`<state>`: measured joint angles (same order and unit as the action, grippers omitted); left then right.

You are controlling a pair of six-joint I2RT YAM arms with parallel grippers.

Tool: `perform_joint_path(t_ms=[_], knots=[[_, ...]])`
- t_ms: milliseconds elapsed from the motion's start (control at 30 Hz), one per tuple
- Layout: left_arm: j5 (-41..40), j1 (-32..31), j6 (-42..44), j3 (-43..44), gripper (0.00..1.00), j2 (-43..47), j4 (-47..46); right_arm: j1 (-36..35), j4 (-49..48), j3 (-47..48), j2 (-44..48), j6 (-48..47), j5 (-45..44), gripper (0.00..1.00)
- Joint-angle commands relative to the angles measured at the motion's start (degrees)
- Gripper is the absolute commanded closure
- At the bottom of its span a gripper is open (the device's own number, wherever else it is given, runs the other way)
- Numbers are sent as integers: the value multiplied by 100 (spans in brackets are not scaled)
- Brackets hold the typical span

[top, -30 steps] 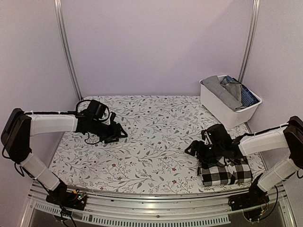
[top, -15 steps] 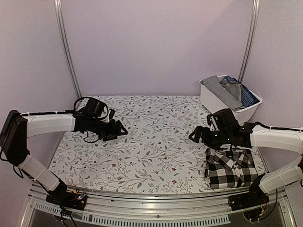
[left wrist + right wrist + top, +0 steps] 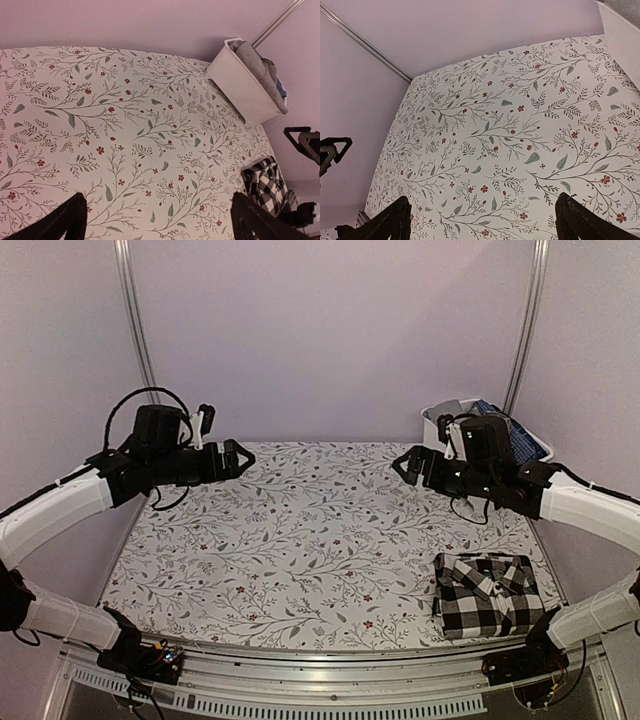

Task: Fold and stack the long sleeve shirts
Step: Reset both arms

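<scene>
A folded black-and-white check long sleeve shirt point(image 3: 487, 592) lies at the table's front right, collar up; the left wrist view shows its edge point(image 3: 265, 185). More long sleeve shirts, grey point(image 3: 468, 432) and blue patterned point(image 3: 520, 440), are heaped in a white bin point(image 3: 470, 475). My right gripper point(image 3: 405, 465) hangs high over the table's right back, open and empty, well clear of the folded shirt. My left gripper point(image 3: 235, 458) hovers open and empty above the left back. Both wrist views show only floral cloth between the spread fingers point(image 3: 75, 217) point(image 3: 400, 217).
The table carries a floral cloth point(image 3: 320, 540). The white bin point(image 3: 245, 85) stands at the back right corner against the wall. Metal frame posts point(image 3: 135, 340) rise at both back corners. A metal rail point(image 3: 320, 690) runs along the front edge.
The right gripper left the check shirt, rose and swung back toward the bin. The left arm lifted from the cloth and its jaws spread wider. The folded shirt stays put.
</scene>
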<state>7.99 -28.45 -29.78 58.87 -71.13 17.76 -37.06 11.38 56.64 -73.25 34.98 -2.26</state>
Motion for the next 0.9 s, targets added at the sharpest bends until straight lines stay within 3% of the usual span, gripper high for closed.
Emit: perform_joint_path(t_ms=[0, 333, 867], knots=[[-459, -8, 475, 58, 0, 411, -165, 23, -217, 244, 355, -284, -345, 1], [-786, -4, 683, -354, 0, 1188, -540, 25, 20, 156, 1253, -602, -1154, 1], [-1097, -3, 639, -333, 0, 1299, -415, 24, 102, 13, 1619, -630, -1655, 1]])
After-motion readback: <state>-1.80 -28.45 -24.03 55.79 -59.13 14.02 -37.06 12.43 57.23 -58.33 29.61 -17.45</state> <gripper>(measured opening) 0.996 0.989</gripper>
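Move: The folded shirt lies about 19 cm back from the empty right hand, 21 cm to its right and some 22 cm below. The white basket with the other shirts stands about 18 cm ahead of the right hand, 23 cm to its right, its middle about 16 cm lower. From the left hand, also empty, the folded shirt is some 56 cm to the right, 19 cm back and 23 cm below. Both empty hands, still wide open and touching nothing, draw up and outward from above the table: the right one rises about 10 cm while going some 7 cm to its right, high over the level of the folded shirt, the left one rises about 6 cm and goes 4 cm left. Each wrist tips its fingers upward by roughly 15 degrees, the right also turning some 10 degrees clockwise and the left slightly counter-clockwise, before both rises level off and the hands all but stop. ##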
